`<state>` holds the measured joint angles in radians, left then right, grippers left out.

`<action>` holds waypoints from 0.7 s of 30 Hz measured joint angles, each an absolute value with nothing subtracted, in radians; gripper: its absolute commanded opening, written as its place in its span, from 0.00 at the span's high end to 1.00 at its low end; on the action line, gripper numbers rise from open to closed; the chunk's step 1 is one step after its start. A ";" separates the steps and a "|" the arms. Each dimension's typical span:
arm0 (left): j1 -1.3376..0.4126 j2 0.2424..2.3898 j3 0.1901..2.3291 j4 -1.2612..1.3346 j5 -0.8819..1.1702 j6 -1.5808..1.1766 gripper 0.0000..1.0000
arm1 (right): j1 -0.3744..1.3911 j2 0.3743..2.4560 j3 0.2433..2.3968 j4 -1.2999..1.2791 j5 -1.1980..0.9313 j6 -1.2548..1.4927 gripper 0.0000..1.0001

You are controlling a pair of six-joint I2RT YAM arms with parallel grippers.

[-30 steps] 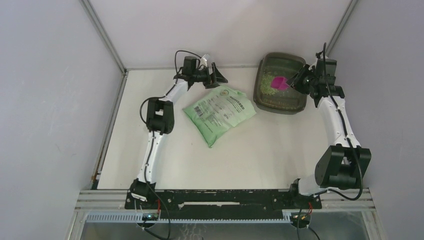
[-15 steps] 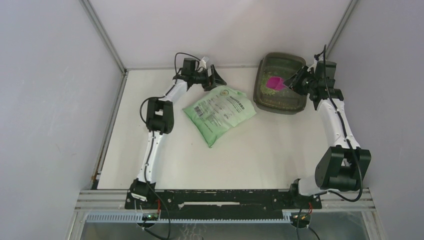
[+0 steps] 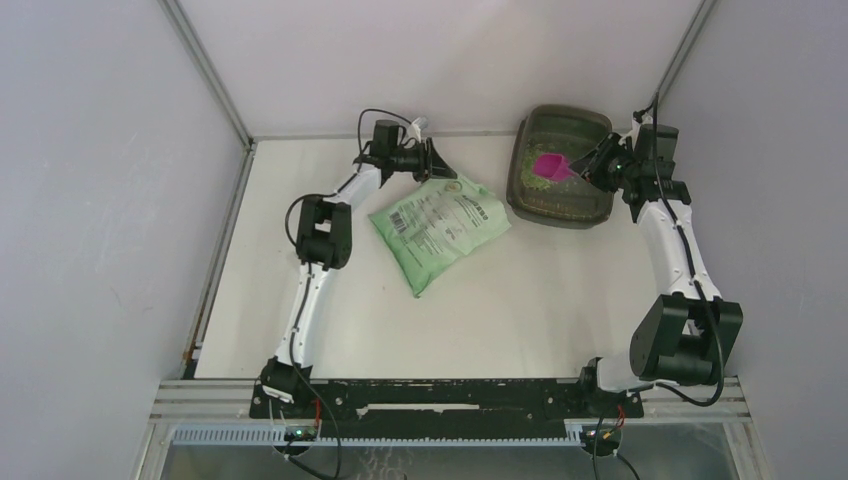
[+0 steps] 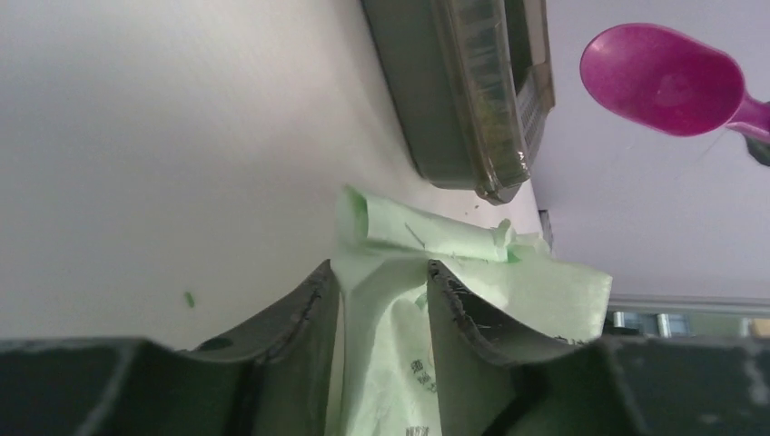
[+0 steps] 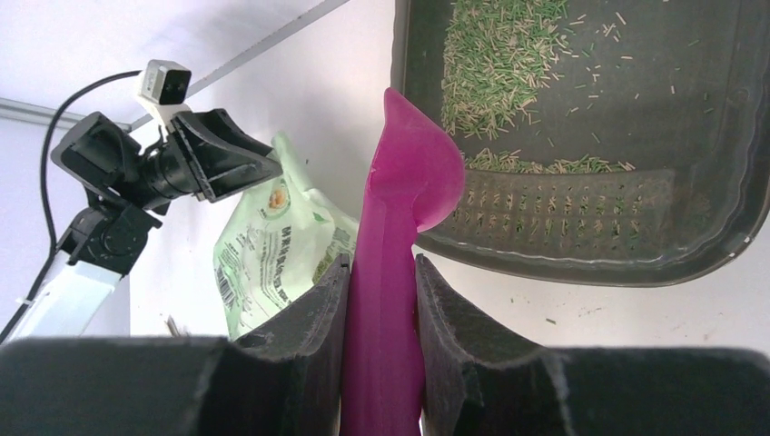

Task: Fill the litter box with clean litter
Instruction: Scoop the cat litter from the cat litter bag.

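The dark translucent litter box [image 3: 560, 222] stands at the back right, with pale green-beige clean litter [image 5: 495, 54] strewn thinly over part of its floor. My right gripper [image 5: 381, 263] is shut on the handle of a magenta scoop [image 5: 404, 182], whose bowl hangs over the litter in the box. The light-green bag [image 3: 440, 225] lies flat left of the box. My left gripper [image 4: 381, 272] straddles the bag's crumpled top edge [image 4: 427, 238], jaws half closed with a fold of film between them and a thin gap at one finger.
The litter box [image 4: 454, 100] sits a short way beyond the bag's top corner, and the scoop [image 4: 663, 77] hovers above it. Grey walls close in at the back and on both sides. A few stray granules lie on the white table [image 5: 581, 313].
My left gripper has slid onto the bag's top edge and its jaws have narrowed around it. The right arm kept the scoop over the box.
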<state>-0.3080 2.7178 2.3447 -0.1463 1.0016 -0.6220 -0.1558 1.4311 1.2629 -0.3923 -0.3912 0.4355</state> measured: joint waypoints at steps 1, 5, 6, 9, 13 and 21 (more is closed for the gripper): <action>-0.307 2.718 2.332 -0.134 1.008 -0.629 0.71 | -0.156 1.431 1.262 -0.392 -0.393 0.436 1.00; -0.301 2.718 2.301 -0.101 1.037 -0.664 0.93 | -0.158 1.428 1.261 -0.392 -0.403 0.437 1.00; -0.300 2.718 2.294 -0.083 1.047 -0.676 0.94 | -0.161 1.427 1.259 -0.392 -0.404 0.437 1.00; -0.293 2.704 2.249 -0.035 1.055 -0.691 0.95 | -0.165 1.419 1.256 -0.393 -0.421 0.444 1.00; -0.279 2.622 2.130 -0.009 1.053 -0.698 0.97 | -0.178 1.401 1.255 -0.390 -0.483 0.478 1.00; -0.254 2.328 1.847 0.000 1.034 -0.651 0.99 | -0.174 1.368 1.255 -0.401 -0.680 0.565 1.00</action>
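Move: The left hand's half-open fingers already straddle the far top edge of the cat litter bag, which lies roughly 1 cm below its hand point; the bag's middle is some 14 cm back and 4 cm left, 6 cm lower. The litter box centres about 29 cm right and 4 cm ahead. From the right hand, still holding the scoop, the bag's top edge is about 12 cm ahead, 30 cm left, 17 cm down; the box is some 16 cm ahead, 1 cm left, 20 cm down. Sinking barely 1 cm while its fingers shut, the left hand pinches the bag's top edge, then lifts it about 7 cm, drawing back and to the left by 4 to 5 cm each. The right hand, starting a little later, swings the gripped scoop left, up and slightly back, about 6 cm in all, towards the bag, its left side rolling up and turning counter-clockwise. ##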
